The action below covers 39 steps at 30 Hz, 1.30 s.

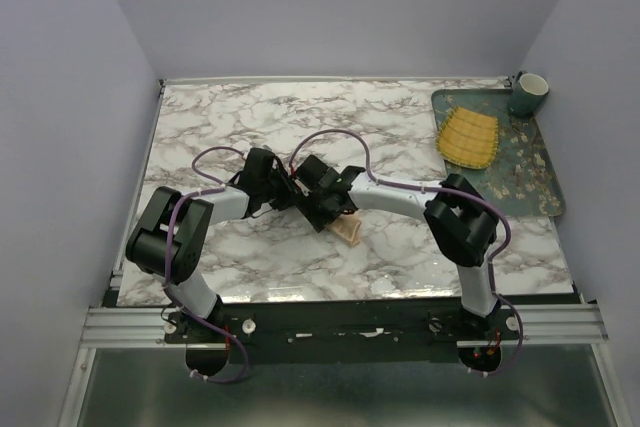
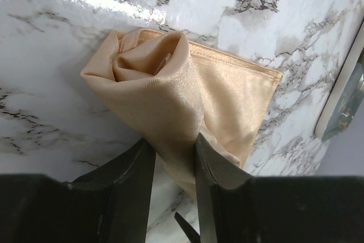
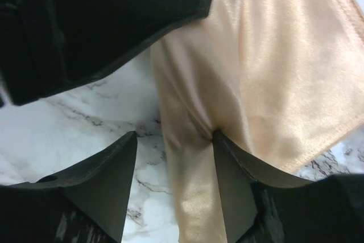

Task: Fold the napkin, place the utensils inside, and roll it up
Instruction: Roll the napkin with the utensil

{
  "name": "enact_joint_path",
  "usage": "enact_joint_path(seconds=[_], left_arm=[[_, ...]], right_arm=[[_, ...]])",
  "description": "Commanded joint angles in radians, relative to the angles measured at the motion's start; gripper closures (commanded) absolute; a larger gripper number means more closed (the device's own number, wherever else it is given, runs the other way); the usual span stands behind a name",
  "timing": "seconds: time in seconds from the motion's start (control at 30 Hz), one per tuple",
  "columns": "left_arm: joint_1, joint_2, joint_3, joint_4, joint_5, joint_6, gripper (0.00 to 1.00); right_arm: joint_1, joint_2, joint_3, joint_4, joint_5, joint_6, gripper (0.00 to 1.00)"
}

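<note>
The peach-orange napkin (image 1: 348,230) lies rolled near the middle front of the marble table, mostly covered by both grippers in the top view. In the left wrist view the napkin (image 2: 170,78) shows its rolled end, and my left gripper (image 2: 173,146) is shut on the roll, with a finger pressed against each side. In the right wrist view my right gripper (image 3: 173,140) is open over the napkin (image 3: 273,72). Its right finger (image 3: 233,169) dents the cloth, while its left finger stands apart over bare marble. The utensils are hidden.
A green tray (image 1: 548,192) sits at the back right and carries a yellow checked cloth (image 1: 468,137). A green mug (image 1: 528,94) stands at its far corner. The left gripper's black body (image 3: 102,21) fills the upper left of the right wrist view. The napkin's edge (image 2: 344,103) shows at the right.
</note>
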Motion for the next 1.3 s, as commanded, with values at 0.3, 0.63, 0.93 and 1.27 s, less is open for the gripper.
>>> enact_joint_path(seconds=[0.3, 0.63, 0.93, 1.27], left_arm=[[-0.004, 0.005, -0.022, -0.057, 0.026, 0.013, 0.59], [0.010, -0.078, 0.029, -0.144, -0.035, 0.118, 0.36], [0.010, -0.187, 0.041, -0.273, -0.117, 0.186, 0.31], [-0.001, -0.079, 0.081, -0.215, -0.045, 0.145, 0.30]], right_arm=[[0.014, 0.082, -0.193, 0.152, 0.250, 0.057, 0.66], [-0.015, 0.025, -0.175, 0.172, -0.052, 0.051, 0.93], [-0.191, 0.057, -0.152, 0.230, -0.657, 0.094, 0.96], [-0.363, 0.213, -0.076, 0.218, -1.077, 0.120, 0.93]])
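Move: My right fingers stand open astride the napkin roll, whose middle is about 3 cm ahead, 1 cm right and barely below them. Its near right end lies some 3 cm back and 6 cm right, while the loose napkin flap sits roughly 4 cm ahead and 5 cm right. My left fingers still have the roll between them: its middle is about 2 cm back and 5 cm right, its open end some 4 cm ahead and 1 cm left. I slide my right hand about 2.5 cm forward and slightly right, low over the table, shutting its fingers to pinch the roll. With that grip kept, I swing the fingertips some 55 degrees round towards my base and the left, easing 2 cm left and slightly back. Meanwhile my left fingers open off the roll and that hand backs away up and left. ##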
